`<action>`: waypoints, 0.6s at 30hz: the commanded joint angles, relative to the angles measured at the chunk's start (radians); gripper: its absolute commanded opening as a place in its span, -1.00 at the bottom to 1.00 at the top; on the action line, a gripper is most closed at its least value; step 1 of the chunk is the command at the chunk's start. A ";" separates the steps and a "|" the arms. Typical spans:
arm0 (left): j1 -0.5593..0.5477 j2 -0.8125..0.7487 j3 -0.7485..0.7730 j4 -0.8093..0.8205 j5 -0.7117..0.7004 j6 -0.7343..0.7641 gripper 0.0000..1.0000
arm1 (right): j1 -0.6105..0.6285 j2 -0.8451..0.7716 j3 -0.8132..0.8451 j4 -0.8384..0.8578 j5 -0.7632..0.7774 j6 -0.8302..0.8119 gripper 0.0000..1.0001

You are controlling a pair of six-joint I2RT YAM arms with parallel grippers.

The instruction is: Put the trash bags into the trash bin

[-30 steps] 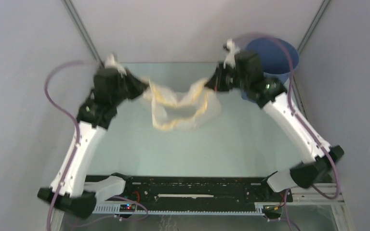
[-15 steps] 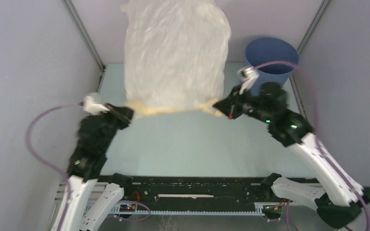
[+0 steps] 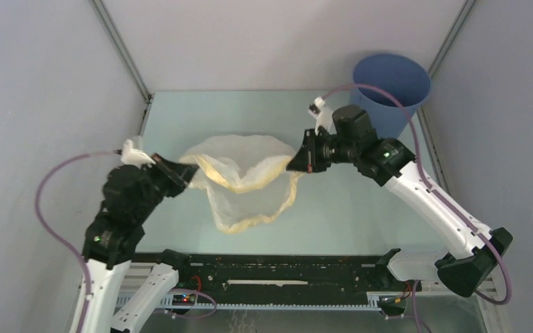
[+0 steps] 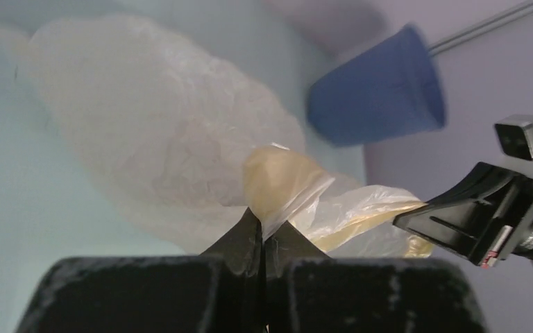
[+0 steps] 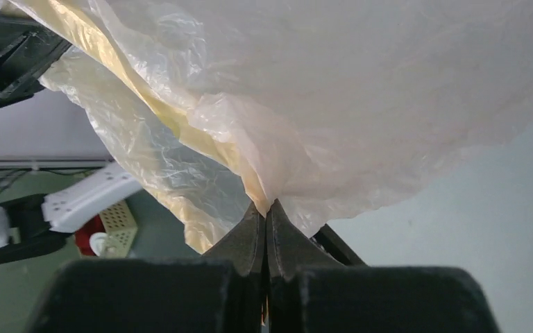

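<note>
A pale translucent trash bag [image 3: 246, 180] with a yellow rim hangs slack between both grippers above the middle of the table. My left gripper [image 3: 189, 175] is shut on its left rim, the plastic pinched between the fingertips [image 4: 264, 232]. My right gripper [image 3: 293, 164] is shut on the right rim; the bag [image 5: 361, 90] billows above its fingertips [image 5: 268, 211]. The blue trash bin [image 3: 391, 94] stands upright at the far right corner, behind the right arm and apart from the bag. In the left wrist view the bin [image 4: 378, 90] lies beyond the bag [image 4: 159, 132].
The pale green table [image 3: 347, 201] is walled by grey panels with metal posts [image 3: 121, 48] at the back corners. A black rail [image 3: 271, 270] with the arm bases runs along the near edge.
The bag, flung up high and inflated half a second ago, has collapsed down between the grippers. The right gripper has moved toward the near edge and slightly left; the left arm has shifted about as far.
</note>
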 commanded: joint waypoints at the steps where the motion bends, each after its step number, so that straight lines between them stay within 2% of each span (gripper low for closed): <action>1: 0.003 0.065 0.261 -0.044 -0.104 0.104 -0.99 | -0.003 0.023 0.168 -0.057 -0.037 -0.016 -1.00; 4: 0.003 0.081 0.315 -0.058 -0.141 0.101 -0.99 | -0.012 0.013 0.184 -0.044 -0.046 -0.001 -1.00; 8: 0.003 0.061 0.297 -0.010 -0.157 0.040 -0.99 | -0.032 0.002 0.179 -0.073 -0.055 0.008 -0.98; 15: 0.003 0.062 0.259 0.013 -0.137 0.025 -1.00 | -0.077 -0.051 0.219 -0.190 0.020 -0.058 0.10; 18: 0.003 0.069 0.245 -0.012 -0.136 0.031 -1.00 | -0.119 -0.081 0.252 -0.231 0.044 -0.088 0.28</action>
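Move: Between the hands, both pinching its rim, hangs the open trash bag: its middle lies some 12 cm to the left hand's right, about 6 cm farther out and roughly 10 cm lower. From the right hand it lies about 12 cm to the left, 6 cm ahead and 9 cm below. The trash bin stands about 30 cm ahead of the right hand, some 28 cm to its right, its middle around 15 cm lower. Swinging the bag upward, both hands go on rising: the left about 10 cm, easing slightly left, its fingers tilting up some 15 degrees and keeping their pinch on the rim. The right climbs about 7 cm, then opens well past halfway, lets go of its side of the rim and backs off down and about 3 cm to the right. ##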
